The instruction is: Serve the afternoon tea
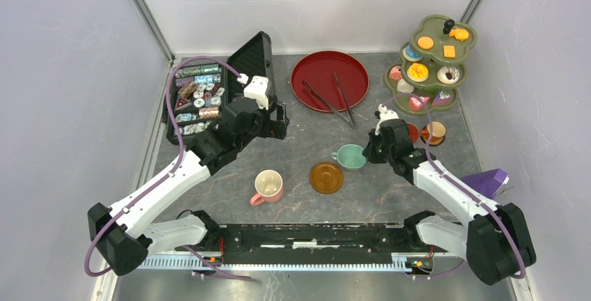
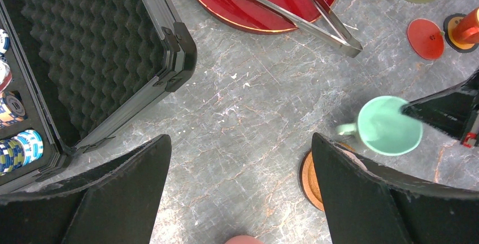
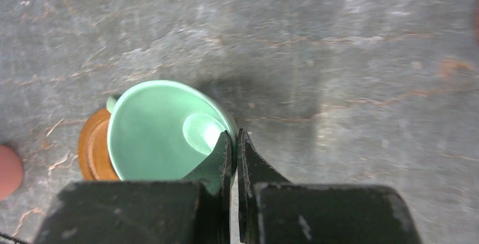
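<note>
My right gripper (image 3: 234, 136) is shut on the rim of the mint cup (image 3: 158, 128), one finger inside and one outside. The cup (image 1: 350, 156) sits just right of the orange-brown saucer (image 1: 326, 177), and in the right wrist view it overlaps the saucer (image 3: 93, 148). The pink cup (image 1: 268, 185) stands on the table to the left. My left gripper (image 2: 240, 148) is open with nothing in it, over bare table beside the black case (image 1: 209, 95). Toy pastries fill the green tiered stand (image 1: 432, 60). A small orange cup (image 1: 435, 132) and a red saucer (image 1: 412, 132) lie below the stand.
A red round tray (image 1: 329, 80) at the back holds thin metal tongs (image 1: 334, 99). The open black case with foam lid holds chips at the back left. A purple object (image 1: 486, 181) lies by the right arm. Walls close in on three sides.
</note>
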`<state>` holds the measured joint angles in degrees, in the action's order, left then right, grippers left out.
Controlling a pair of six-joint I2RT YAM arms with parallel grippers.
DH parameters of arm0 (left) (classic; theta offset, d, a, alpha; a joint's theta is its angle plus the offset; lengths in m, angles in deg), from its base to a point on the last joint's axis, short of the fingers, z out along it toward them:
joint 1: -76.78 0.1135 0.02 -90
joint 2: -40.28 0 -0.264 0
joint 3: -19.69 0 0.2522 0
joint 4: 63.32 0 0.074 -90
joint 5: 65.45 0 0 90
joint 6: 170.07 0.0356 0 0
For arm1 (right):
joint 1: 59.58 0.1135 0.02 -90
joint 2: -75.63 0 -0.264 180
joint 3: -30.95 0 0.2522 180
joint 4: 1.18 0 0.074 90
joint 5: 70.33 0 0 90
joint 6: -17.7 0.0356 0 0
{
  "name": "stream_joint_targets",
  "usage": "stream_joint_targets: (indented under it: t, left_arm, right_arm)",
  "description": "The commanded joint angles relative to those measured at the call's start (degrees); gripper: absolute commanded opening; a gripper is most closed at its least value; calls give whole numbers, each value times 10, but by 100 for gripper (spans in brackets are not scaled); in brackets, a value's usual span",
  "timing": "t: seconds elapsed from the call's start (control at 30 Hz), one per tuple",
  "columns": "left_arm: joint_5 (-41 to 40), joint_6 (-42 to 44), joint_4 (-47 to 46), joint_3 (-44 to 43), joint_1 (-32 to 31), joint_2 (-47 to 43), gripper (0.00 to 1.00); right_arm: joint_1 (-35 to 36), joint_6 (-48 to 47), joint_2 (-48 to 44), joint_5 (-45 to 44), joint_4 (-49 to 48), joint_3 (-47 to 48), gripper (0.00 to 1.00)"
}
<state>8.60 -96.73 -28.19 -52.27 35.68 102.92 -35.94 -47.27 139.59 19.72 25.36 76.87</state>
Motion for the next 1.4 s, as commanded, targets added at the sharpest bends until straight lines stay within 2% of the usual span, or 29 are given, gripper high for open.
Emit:
stream_joint_targets:
  t: [0.0,0.2,0.33,0.7,0.9,1.37]
  left_arm:
    - [8,-25,-2,-12,3,-1,100]
    - [9,-26,-2,-12,3,-5,100]
    - [10,-26,-2,-11,3,-7,100]
    - [9,-25,-3,-10,2,-9,100]
    - [9,-25,-3,-11,2,-5,100]
    - [7,-24,-4,-12,2,-1,100]
  right_arm:
    - [-53,-33,-41,-30,20,29,0]
    - [-179,-56,-63,15,9,30,0]
    - [-264,-61,-45,53,-14,38,0]
    - [-385,-54,26,78,-77,63,0]
    - [-413,-47,60,103,-104,85,0]
    - [-428,-51,113,96,-152,103,0]
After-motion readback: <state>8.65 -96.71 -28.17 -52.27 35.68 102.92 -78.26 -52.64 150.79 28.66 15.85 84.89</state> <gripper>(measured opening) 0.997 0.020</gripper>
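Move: The right hand holds the green cup by its rim. The red coaster it heads for lies about 17 cm to its right, 6 cm ahead and 7 cm below. The orange mug stands about 9 cm farther right than that coaster, level with it. The lowest tier of the cake stand is some 20 cm ahead and 20 cm right of the hand, the brown coaster 13 cm left and 8 cm back. From the left hand the red coaster is roughly 43 cm right, 3 cm ahead and 24 cm below. Sweeping to the right, quickly at first and then easing off, the right hand carries the green cup some 20 cm across and about 9 cm forward towards the red coaster, lifting it a couple of centimetres. The wrist swings round clockwise by about 30 degrees, and the shut fingers keep their pinch on the cup's rim. ##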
